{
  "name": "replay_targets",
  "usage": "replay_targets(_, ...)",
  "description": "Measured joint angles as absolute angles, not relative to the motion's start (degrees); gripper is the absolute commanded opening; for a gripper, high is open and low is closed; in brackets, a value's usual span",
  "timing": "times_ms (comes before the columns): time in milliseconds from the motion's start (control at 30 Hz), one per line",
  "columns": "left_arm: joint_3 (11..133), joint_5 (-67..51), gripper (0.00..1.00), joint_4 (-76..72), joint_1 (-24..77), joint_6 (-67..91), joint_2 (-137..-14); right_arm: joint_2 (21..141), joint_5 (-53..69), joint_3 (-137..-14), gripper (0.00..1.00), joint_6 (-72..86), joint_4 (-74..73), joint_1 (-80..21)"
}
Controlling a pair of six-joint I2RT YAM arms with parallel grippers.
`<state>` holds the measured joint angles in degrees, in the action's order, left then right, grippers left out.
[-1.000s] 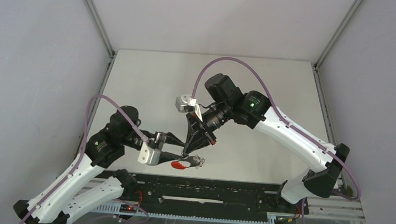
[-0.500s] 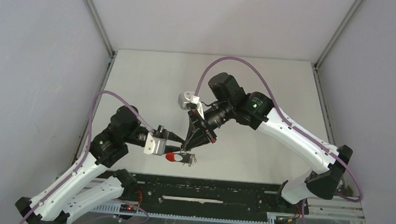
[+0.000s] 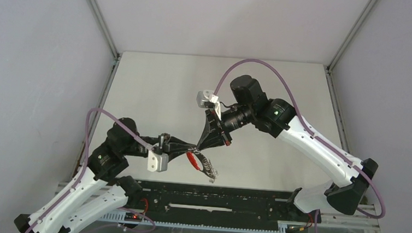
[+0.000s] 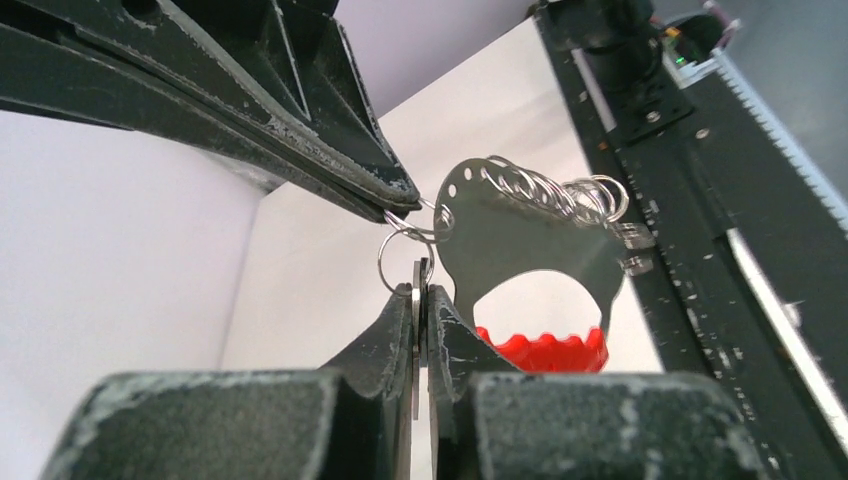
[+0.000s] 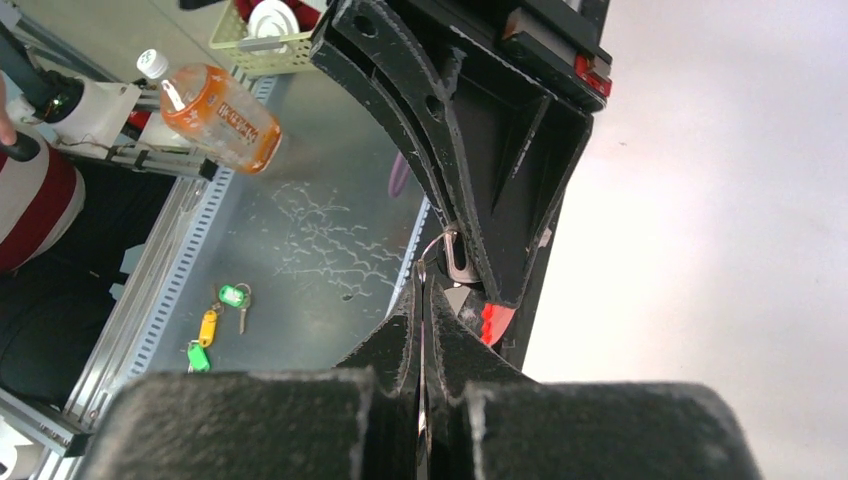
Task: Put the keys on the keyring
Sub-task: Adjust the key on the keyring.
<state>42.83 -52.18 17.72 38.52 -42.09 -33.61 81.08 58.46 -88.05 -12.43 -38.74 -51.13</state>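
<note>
My left gripper [image 3: 192, 147] [image 4: 421, 295] is shut on a flat silvery key [image 4: 416, 278], seen edge-on between its pads. The thin keyring [image 4: 398, 258] passes by the key's top. My right gripper [image 3: 198, 145] [image 5: 421, 285] is shut on that keyring [image 5: 437, 247], tip to tip with the left one above the table's near edge. Below them hang the red strap [image 3: 192, 159] [image 4: 540, 352], a flat metal plate [image 4: 530, 240] with an arched cut-out, a chain of small rings [image 4: 545, 190] and the rest of the keys [image 3: 207, 170].
A black rail [image 3: 214, 196] runs along the near table edge under the hanging bunch. Beyond it, the right wrist view shows an orange bottle [image 5: 222, 115], colour-tagged keys [image 5: 207, 327] on a grey surface and a basket [image 5: 262, 45]. Grey walls close the table's sides and back.
My left gripper has closed onto the key. Both grippers shifted slightly away. The red strap and bunch swung from lying sideways to hanging down to the right.
</note>
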Motion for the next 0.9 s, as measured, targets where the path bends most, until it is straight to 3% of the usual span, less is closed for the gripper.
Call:
replay_targets(367,35.6,-45.3,0.03,12.6,39.4,-60.5,-28.0,79.6,55.3,-83.2,0.0,-7.1,-32.2,-49.8)
replay_targets(433,34.0,-44.5,0.09,11.6,39.8,-66.3,-26.8,79.1,54.6,-82.1,0.0,-6.0,-30.7,-49.8)
replay_targets(500,32.0,-43.4,0.22,10.2,40.1,-72.3,-25.5,78.8,53.9,-81.2,0.0,-5.0,-29.6,-49.8)
replay_targets(600,29.4,-42.0,0.31,9.3,40.5,-80.2,-24.0,78.6,53.2,-80.1,0.0,-3.7,-28.4,-49.6)
replay_targets(733,28.0,-40.4,0.48,9.6,40.9,-86.0,-23.5,78.0,52.2,-79.9,0.0,-2.5,-26.9,-49.1)
replay_targets(800,28.1,-39.2,0.62,10.0,40.9,-87.2,-23.2,77.3,51.7,-79.7,0.0,-2.0,-26.1,-49.1)
replay_targets(900,29.1,-37.6,0.72,13.9,41.0,-87.7,-23.3,76.1,50.8,-79.1,0.0,-1.4,-24.7,-48.8)
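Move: The left hand, fingers pointing right, already pinches the key at its fingertips. The ring the key hangs on is about 2 cm to the right and 1 cm back. The keyring plate with the red handle hangs some 4 cm back, 4 cm right and 5 cm below. The right hand already pinches that ring at its fingertips, the key roughly 2 cm to its left and 1 cm forward, the plate about 3 cm back, 2 cm right and 5 cm below. The left fingers let go of the key: still pinching, they first carry it forward and roll some 35 degrees about their own length, forward side coming up, then open wide as the roll reaches about 45. That hand travels about 4 cm forward and sinks 3. Keeping its pinch on the ring, the right hand goes forward about 3 cm alongside, swinging slightly clockwise. ##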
